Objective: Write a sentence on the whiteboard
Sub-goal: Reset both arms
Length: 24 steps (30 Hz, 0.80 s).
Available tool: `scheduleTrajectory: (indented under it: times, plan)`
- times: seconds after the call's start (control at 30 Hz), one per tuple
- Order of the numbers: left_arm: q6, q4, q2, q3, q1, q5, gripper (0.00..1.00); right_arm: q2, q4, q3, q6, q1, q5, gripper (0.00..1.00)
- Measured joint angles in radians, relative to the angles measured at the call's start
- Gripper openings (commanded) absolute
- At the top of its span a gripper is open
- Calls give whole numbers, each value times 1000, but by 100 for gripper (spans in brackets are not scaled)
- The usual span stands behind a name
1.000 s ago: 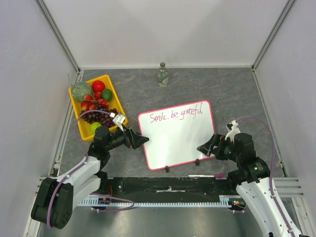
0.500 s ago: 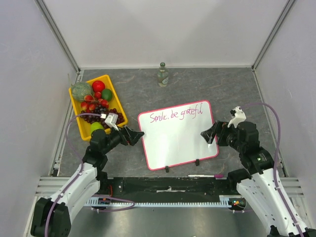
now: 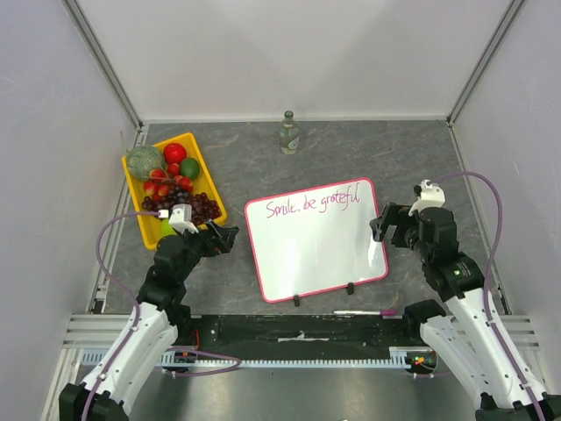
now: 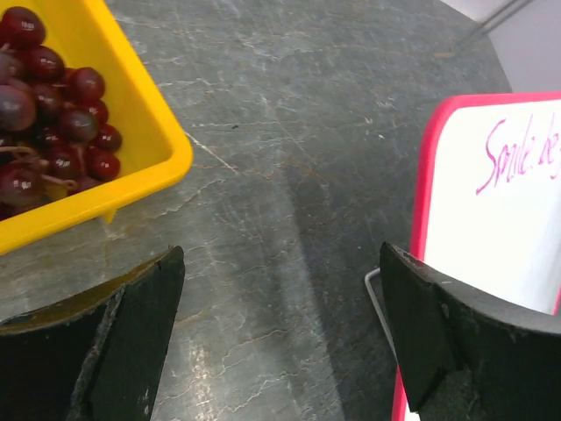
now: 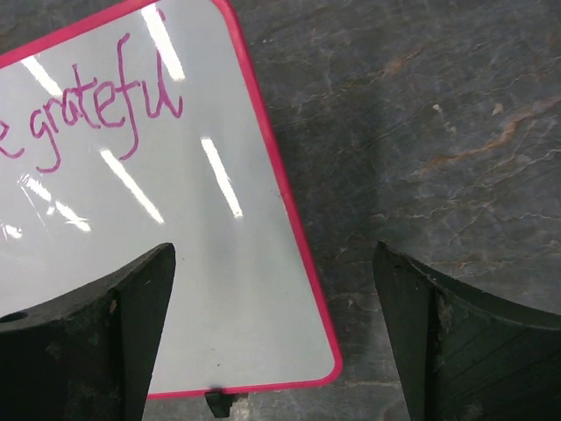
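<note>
The whiteboard [image 3: 316, 250] lies flat in the middle of the table, white with a pink-red rim and two black clips on its near edge. The sentence [image 3: 313, 203] runs along its far edge in pink cursive. My left gripper [image 3: 223, 237] hovers open just left of the board, nothing between its fingers. In the left wrist view the gripper [image 4: 280, 263] spans bare table, with the whiteboard [image 4: 500, 237] and the start of the sentence [image 4: 517, 153] at right. My right gripper [image 3: 383, 224] is open over the board's right edge. The right wrist view shows the gripper [image 5: 273, 254], whiteboard [image 5: 131, 237] and sentence [image 5: 105, 114].
A yellow tray [image 3: 201, 156] of fruit sits at the far left; its corner [image 4: 131, 114] holds grapes [image 4: 61, 114]. A small glass bottle [image 3: 288, 133] stands at the back. A pink marker [image 3: 364, 312] lies on the black strip near the arm bases.
Both grippers have drawn back from the whiteboard's side edges. The left one moved left and away from the board; the right one rose and moved toward the far right. The board stayed put.
</note>
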<state>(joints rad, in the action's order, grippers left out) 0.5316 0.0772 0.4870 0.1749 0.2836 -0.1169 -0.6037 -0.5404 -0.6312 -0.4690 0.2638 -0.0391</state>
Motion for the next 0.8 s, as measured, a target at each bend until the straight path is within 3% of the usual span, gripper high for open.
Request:
scheduleTrajectory:
  times: [0.43, 0.8]
  plan:
    - [21, -182, -11, 132, 0, 116, 96, -79, 192, -23, 58, 0, -150, 98]
    - [20, -221, 56, 294, 0, 152, 96, -98, 364, 0, 143, 0, -203, 98]
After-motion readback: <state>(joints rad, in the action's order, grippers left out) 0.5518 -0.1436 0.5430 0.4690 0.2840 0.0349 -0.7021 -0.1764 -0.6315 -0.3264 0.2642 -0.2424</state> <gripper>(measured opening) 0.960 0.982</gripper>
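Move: The written whiteboard is centred about 20 cm to the right of the left gripper and 2 cm farther out, some 11 cm below it. The fruit tray lies about 15 cm left and 15 cm ahead of that gripper. From the right gripper the whiteboard's middle is roughly 14 cm to the left, about level fore and aft and 16 cm down; the marker lies some 17 cm straight back and 17 cm below. Carry the empty right gripper forward about 6 cm and up some 5 cm, drifting slightly right, up and away from the whiteboard and the loose marker, while its fingers tip upward roughly 15 degrees. Slide the left gripper a couple of centimetres left first, then lift it about 8 cm with a slight counter-clockwise turn. Keep both grippers wide open. ##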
